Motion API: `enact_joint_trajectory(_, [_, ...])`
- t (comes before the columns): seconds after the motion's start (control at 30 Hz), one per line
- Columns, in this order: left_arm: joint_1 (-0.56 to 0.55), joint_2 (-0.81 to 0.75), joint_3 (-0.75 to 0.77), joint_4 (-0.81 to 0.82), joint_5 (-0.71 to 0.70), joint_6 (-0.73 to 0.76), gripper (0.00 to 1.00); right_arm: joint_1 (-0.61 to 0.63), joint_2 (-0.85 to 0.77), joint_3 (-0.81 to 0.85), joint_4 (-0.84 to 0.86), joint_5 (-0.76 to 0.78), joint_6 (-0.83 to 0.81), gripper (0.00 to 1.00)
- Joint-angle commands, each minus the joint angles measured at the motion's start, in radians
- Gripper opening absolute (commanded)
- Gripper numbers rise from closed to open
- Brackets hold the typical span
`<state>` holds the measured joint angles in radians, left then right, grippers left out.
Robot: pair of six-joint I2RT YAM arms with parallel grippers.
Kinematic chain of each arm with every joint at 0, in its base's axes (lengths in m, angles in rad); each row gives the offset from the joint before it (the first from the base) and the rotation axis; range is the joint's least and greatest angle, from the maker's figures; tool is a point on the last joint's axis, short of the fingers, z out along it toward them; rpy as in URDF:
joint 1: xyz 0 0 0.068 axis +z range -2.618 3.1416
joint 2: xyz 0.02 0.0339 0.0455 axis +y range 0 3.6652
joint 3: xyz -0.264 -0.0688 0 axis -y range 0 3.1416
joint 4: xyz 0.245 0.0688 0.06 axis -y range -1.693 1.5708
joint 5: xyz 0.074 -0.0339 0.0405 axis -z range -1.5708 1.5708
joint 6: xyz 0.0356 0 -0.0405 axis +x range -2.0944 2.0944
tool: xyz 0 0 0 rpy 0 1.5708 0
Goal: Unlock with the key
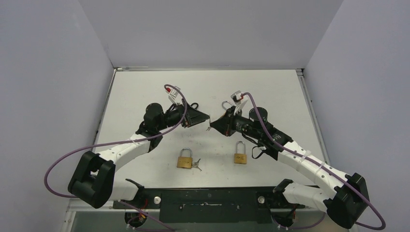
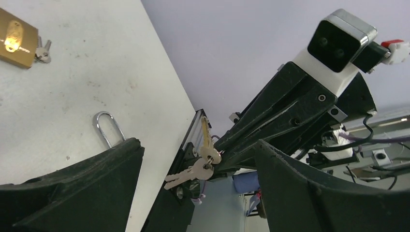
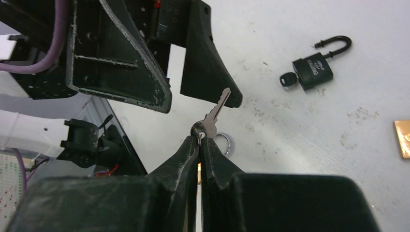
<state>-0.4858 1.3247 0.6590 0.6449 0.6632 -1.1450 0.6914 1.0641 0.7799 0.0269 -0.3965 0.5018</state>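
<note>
My right gripper (image 3: 199,137) is shut on a bunch of keys, held above the table. One silver key (image 3: 217,108) sticks out past the fingertips towards the left gripper's finger. In the left wrist view the keys (image 2: 203,162) hang from the right gripper's tip, just ahead of my open left gripper (image 2: 198,145), which has nothing between its fingers. From above, the left gripper (image 1: 207,117) and the right gripper (image 1: 213,125) meet tip to tip mid-table. Two brass padlocks (image 1: 184,159) (image 1: 240,154) lie nearer the bases. The left one has keys (image 1: 196,166) beside it.
A black padlock (image 3: 314,70) with a black-headed key (image 3: 286,79) in it lies on the table beyond the left gripper. A silver shackle (image 2: 107,126) shows beside the left finger, its body hidden. The black base plate (image 1: 208,200) runs along the near edge.
</note>
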Motion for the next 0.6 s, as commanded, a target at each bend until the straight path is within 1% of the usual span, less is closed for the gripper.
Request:
enact_joint_trajectory(0.0, [-0.003, -0.016, 0.036, 0.149, 0.074, -0.007, 0.81, 0.014, 0.004, 0.047, 0.161, -0.101, 0.001, 0.00])
enact_joint_trajectory(0.07, [-0.006, -0.007, 0.031, 0.217, 0.072, -0.078, 0.76, 0.016, 0.006, 0.058, 0.137, -0.105, -0.019, 0.00])
enact_joint_trajectory(0.13, [-0.008, -0.007, 0.028, 0.217, 0.058, -0.096, 0.69, 0.018, 0.019, 0.079, 0.101, -0.105, -0.041, 0.00])
enact_joint_trajectory(0.17, [-0.009, -0.007, 0.033, 0.187, 0.050, -0.086, 0.64, 0.023, 0.025, 0.090, 0.083, -0.105, -0.051, 0.00])
enact_joint_trajectory(0.23, [-0.013, -0.005, 0.060, 0.069, 0.039, -0.044, 0.51, 0.027, 0.037, 0.107, 0.055, -0.096, -0.068, 0.00])
enact_joint_trajectory(0.37, [-0.025, 0.004, 0.121, -0.106, 0.026, 0.027, 0.36, 0.036, 0.063, 0.134, -0.002, -0.074, -0.098, 0.00])
enact_joint_trajectory(0.47, [-0.025, 0.004, 0.148, -0.162, 0.013, 0.042, 0.17, 0.047, 0.075, 0.145, -0.023, -0.059, -0.115, 0.00])
enact_joint_trajectory(0.53, [-0.026, 0.003, 0.156, -0.159, 0.014, 0.041, 0.04, 0.050, 0.081, 0.153, -0.047, -0.051, -0.120, 0.00])
enact_joint_trajectory(0.57, [-0.029, 0.002, 0.158, -0.153, 0.015, 0.041, 0.00, 0.052, 0.086, 0.157, -0.060, -0.046, -0.120, 0.00])
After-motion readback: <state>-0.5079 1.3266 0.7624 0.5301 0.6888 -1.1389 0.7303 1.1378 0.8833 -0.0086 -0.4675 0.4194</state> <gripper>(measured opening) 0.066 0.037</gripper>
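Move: The held key points across from the right fingers into the open left gripper, some 3 cm to the right of the left hand point and level with it. From the right hand the left gripper is about 4 cm left and 2 cm ahead. On the table, roughly 22 cm below, the opened black padlock lies about 15 cm ahead and 3 cm left of the left hand; the near brass padlock lies 4 cm back and 13 cm right of the right hand. Left hand rises 2 cm and pinches the key's blade as the right carries it about 2 cm left. ##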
